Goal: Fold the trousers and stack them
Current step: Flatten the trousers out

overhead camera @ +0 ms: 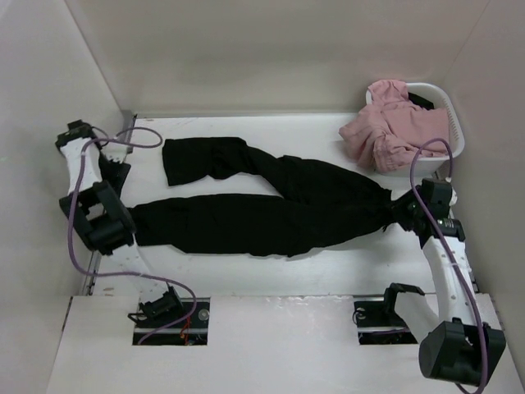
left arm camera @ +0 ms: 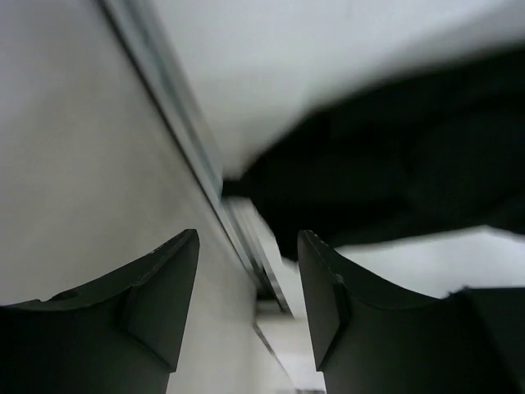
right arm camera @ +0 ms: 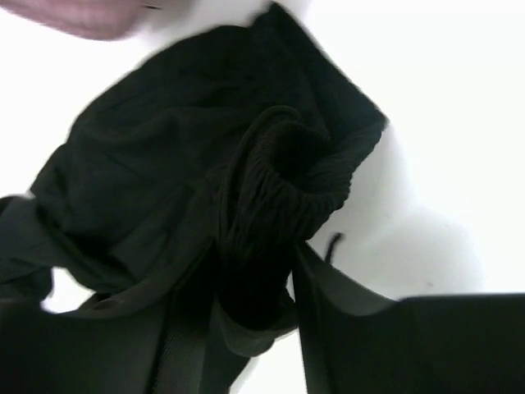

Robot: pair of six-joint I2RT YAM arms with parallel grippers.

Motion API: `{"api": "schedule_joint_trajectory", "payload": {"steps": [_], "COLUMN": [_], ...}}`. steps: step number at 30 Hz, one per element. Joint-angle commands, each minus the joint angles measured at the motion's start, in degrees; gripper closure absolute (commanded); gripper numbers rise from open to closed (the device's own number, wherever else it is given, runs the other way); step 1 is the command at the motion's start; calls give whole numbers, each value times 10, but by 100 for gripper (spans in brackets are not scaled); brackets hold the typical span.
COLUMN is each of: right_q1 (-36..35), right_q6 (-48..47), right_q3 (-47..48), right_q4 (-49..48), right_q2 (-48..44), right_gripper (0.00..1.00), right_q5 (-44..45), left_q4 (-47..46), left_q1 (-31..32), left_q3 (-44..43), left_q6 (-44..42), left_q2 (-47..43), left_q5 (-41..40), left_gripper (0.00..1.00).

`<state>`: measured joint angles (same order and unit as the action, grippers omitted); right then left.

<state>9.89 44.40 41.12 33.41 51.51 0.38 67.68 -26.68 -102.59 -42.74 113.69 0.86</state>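
Note:
The black trousers (overhead camera: 271,213) lie spread across the white table, both legs running left and the waist bunched at the right. My left gripper (overhead camera: 127,220) hangs at the end of the near leg. In the left wrist view the left gripper (left arm camera: 249,238) is open and holds nothing, with the trousers (left arm camera: 394,180) ahead and to its right. My right gripper (overhead camera: 402,209) is at the waist. In the right wrist view its jaws (right arm camera: 246,287) stand apart, and the gathered waistband of the trousers (right arm camera: 279,180) lies loosely between them.
A white basket (overhead camera: 453,123) at the back right holds a pink garment (overhead camera: 394,131), which also shows at the top edge as a pink garment (right arm camera: 82,12). White walls close in the table. The left wall and a metal rail (left arm camera: 189,139) run right beside my left gripper.

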Motion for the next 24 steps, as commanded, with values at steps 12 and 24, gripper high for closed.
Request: {"api": "schedule_joint_trajectory", "payload": {"steps": [12, 24], "right_q1": [19, 30], "right_q6": [105, 140], "right_q3": [-119, -179], "right_q4": [-49, -96], "right_q2": [-27, -3], "right_gripper": [8, 0], "right_q5": [-8, -16], "left_q4": [-126, -131], "left_q1": [-20, -60], "left_q3": [220, 289], "left_q6": [60, 32], "left_q2": [-81, -94], "left_q5": [24, -8], "left_gripper": [52, 88]}}
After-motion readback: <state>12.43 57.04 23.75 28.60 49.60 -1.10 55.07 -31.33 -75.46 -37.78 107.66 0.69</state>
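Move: The near leg's hem lies about 9 cm back from the half-open left hand, 2 cm to its right and 10 cm below; the far leg's end is some 10 cm ahead and 21 cm right of that hand. For the right hand, the near end of the waistband sits loosely bunched about 3 cm back, 2 cm left and 8 cm below, with the laundry basket roughly 24 cm ahead and 7 cm right. The left fingers come down on the near leg by its hem and close on the cloth, after the hand sweeps back about 8 cm and then sinks as much. Meanwhile the right hand sinks some 9 cm and eases back 4 cm over the bunched waistband, spreading its half-open fingers fully to either side while tipping and turning about 10 degrees clockwise. ##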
